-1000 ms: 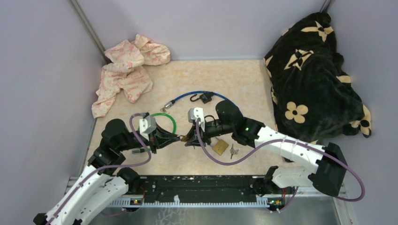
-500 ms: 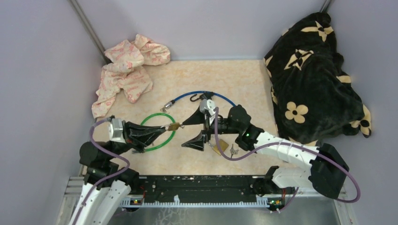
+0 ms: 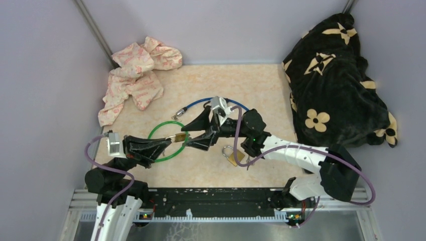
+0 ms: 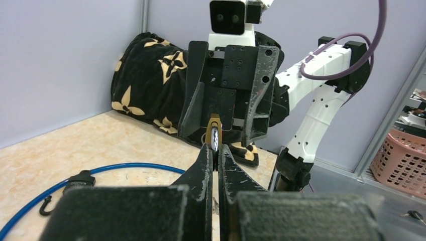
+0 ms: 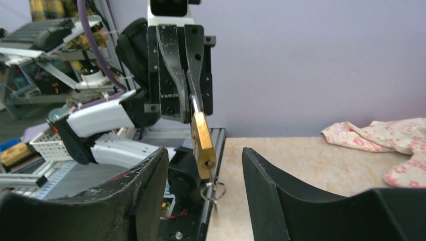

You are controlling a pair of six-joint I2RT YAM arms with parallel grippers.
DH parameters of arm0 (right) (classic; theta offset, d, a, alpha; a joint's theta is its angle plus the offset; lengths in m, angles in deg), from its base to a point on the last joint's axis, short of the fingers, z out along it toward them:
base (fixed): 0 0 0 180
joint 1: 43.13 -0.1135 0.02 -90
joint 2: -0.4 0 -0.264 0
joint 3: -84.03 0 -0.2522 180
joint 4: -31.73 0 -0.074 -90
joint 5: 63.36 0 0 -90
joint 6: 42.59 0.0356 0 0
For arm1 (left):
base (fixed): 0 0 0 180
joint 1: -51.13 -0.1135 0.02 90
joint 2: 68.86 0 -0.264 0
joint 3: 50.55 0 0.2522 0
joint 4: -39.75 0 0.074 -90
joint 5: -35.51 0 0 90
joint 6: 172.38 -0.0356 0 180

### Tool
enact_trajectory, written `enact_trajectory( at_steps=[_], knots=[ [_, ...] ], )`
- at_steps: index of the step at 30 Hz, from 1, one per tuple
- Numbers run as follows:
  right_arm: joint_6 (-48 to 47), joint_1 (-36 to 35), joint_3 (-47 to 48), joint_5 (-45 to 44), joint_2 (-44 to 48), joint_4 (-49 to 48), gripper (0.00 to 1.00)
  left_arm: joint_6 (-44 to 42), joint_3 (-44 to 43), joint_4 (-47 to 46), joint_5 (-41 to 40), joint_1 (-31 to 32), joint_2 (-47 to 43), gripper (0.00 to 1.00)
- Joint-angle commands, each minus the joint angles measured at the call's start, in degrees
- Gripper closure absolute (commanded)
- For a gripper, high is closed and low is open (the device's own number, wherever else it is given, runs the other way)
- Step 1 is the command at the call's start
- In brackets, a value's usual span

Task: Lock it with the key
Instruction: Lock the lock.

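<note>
A small brass padlock hangs in the air, and my left gripper is shut on its shackle end. From the keyhole on its underside the key sticks out with a wire ring dangling. My right gripper faces it, open, one finger on each side of the padlock's key end without touching. From above, the padlock sits between the left gripper and the right gripper, over the green cable loop.
A second brass padlock with keys lies on the table under the right arm. Behind it runs a blue cable carrying a black lock. A pink cloth lies back left and a black flowered blanket on the right.
My left arm drew back to the left with the padlock. The right gripper let go, opened wide, followed to the left and has narrowed around the padlock's key end.
</note>
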Motion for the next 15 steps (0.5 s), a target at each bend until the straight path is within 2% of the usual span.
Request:
enact_trajectory(
  at_steps=[1,4,7,9,12,15],
  knots=[
    [3.93,-1.01,4.43,2.12,-2.57,-7.19,0.48,3.9,1.21,-4.99,0.47,-0.87,-1.43,1.0],
    [3.61,-1.8,5.83,2.63,-4.09,-5.78,0.49,4.78,1.67,-6.65,0.5,-1.13,-1.52,1.0],
    [4.06,-2.12,6.46,3.23,-5.04,-5.59,0.54,4.97,1.86,-7.35,0.57,-1.16,-1.77,1.0],
    [4.2,-2.18,6.63,3.42,-5.22,-5.59,0.68,4.94,1.99,-7.36,0.47,-1.21,-1.88,1.0],
    [4.3,-2.47,6.3,2.88,-5.16,-5.75,1.0,5.08,2.44,-7.37,0.42,-1.25,-2.02,1.0],
    [4.12,-2.7,6.4,3.13,-5.1,-5.59,1.0,5.26,3.09,-6.9,0.68,-1.33,-1.92,1.0]
  ],
)
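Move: The small brass lock, held up by its shackle in the left fingers, lies about 3 cm to the right hand's left and 1 cm back, at nearly its height; from the left hand it is some 4 cm right, 2 cm ahead and 1 cm up. Its key hangs roughly 1 cm left, 1 cm back and 2 cm below the right hand. On the table some 33 cm below that hand lie the green tube, 11 ahead and 9 left, and the large padlock, about 5 ahead and 15 right. The small lock's body, key end foremost, is met by the right hand, which goes left about 2 cm and back about 1 cm, turning some 5 degrees counter-clockwise as its half-open fingers close from either side and pinch the body beside the keyhole. The left fingers keep their grip on the shackle, the arm nearly still. ##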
